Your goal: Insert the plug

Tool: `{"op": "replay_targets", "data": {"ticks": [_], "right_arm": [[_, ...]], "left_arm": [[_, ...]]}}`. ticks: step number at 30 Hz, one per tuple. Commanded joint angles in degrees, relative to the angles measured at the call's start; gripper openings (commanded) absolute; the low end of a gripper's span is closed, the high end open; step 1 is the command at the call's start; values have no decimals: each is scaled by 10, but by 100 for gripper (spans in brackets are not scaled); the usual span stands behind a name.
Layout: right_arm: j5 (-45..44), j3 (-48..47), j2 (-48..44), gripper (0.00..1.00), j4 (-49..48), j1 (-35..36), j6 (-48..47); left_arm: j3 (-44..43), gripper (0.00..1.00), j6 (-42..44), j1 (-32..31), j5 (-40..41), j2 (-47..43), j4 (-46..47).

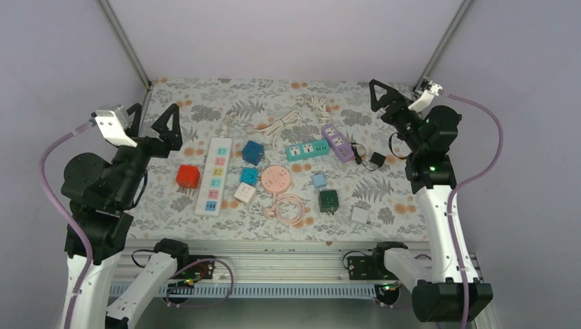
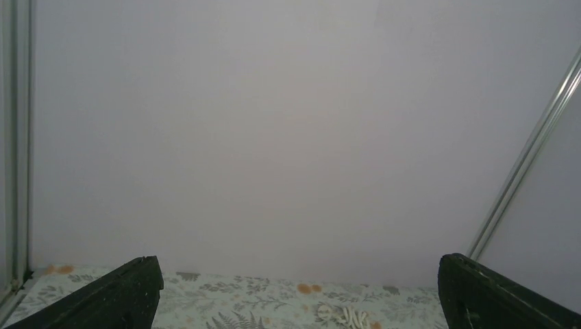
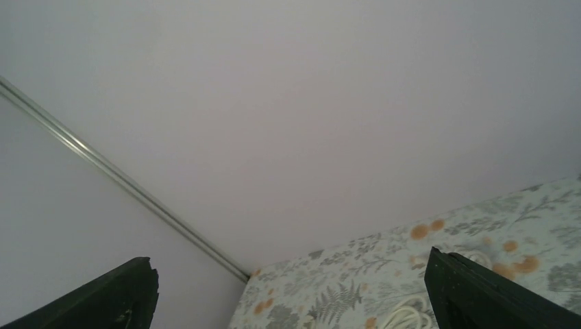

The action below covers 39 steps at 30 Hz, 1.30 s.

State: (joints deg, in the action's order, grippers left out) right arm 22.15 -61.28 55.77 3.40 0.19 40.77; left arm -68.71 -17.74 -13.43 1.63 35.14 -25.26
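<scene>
Several sockets and adapters lie on the floral table (image 1: 384, 199). A white power strip (image 1: 214, 176) lies at the left, with a teal strip (image 1: 307, 150) and a purple strip (image 1: 337, 142) at the back right. A small black plug (image 1: 377, 160) on a thin cord rests beside the purple strip. A pink round socket (image 1: 276, 179) sits mid-table with its coiled pink cord (image 1: 289, 208). My left gripper (image 1: 152, 123) (image 2: 299, 288) hangs open and empty above the table's left edge. My right gripper (image 1: 384, 97) (image 3: 289, 281) is raised open and empty over the back right corner.
Cubes and adapters are scattered about: red (image 1: 188, 176), blue (image 1: 252, 151), cyan (image 1: 248, 176), white (image 1: 244, 193), light blue (image 1: 318, 181), dark green (image 1: 328, 200). White cable (image 1: 281, 127) (image 3: 404, 317) lies at the back. Grey walls and metal posts (image 1: 127, 41) enclose the table.
</scene>
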Motion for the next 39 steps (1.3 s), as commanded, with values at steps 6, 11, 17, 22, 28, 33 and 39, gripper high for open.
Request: {"op": "replay_targets", "data": {"ticks": [6,11,17,22,28,33,39], "right_arm": [[90,32,21,100,-105,6,34],[104,40,44,100,-85,52,8],[49,22,75,100,25,184,-46],[-80,34,95,98,138,278,-77],[-285,58,124,100,290,355,-51],[-339,120,99,100,382,359,-14],[-326,162,95,100,406,362,18]], "left_arm": [[14,100,-19,5,-22,-11,24],[59,100,-13,5,-20,-19,30],[108,100,9,6,-59,-16,60],[143,100,29,6,-95,5,91],[179,100,10,6,-124,53,123],[188,100,-1,5,-155,94,146],[190,100,-11,6,-179,121,173]]}}
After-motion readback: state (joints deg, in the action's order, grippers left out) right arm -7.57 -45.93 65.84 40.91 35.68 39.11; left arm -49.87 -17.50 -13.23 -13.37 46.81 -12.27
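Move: The green plug lies some 12 cm back of my right hand, 8 cm to its left and nearly 40 cm below. From that hand, the light blue plug is about 6 cm back and 11 cm left, the pink round socket 6 cm back and 23 cm left, and the white adapter 16 cm back and 1 cm right. For my left hand the green plug is about 2 cm ahead, 38 cm right and 45 cm down; the blue cube plug is 16 cm ahead and 16 cm right. I drop my right hand about 31 cm towards the green plug, swinging it some 17 cm left at first, then half of that back to the right while drawing back about 10 cm; its level fingers tip steeply down, staying wide open and touching nothing. Meanwhile my open left hand sinks some 15 cm, reaching forward and right towards the blue cube plug and tipping down. ##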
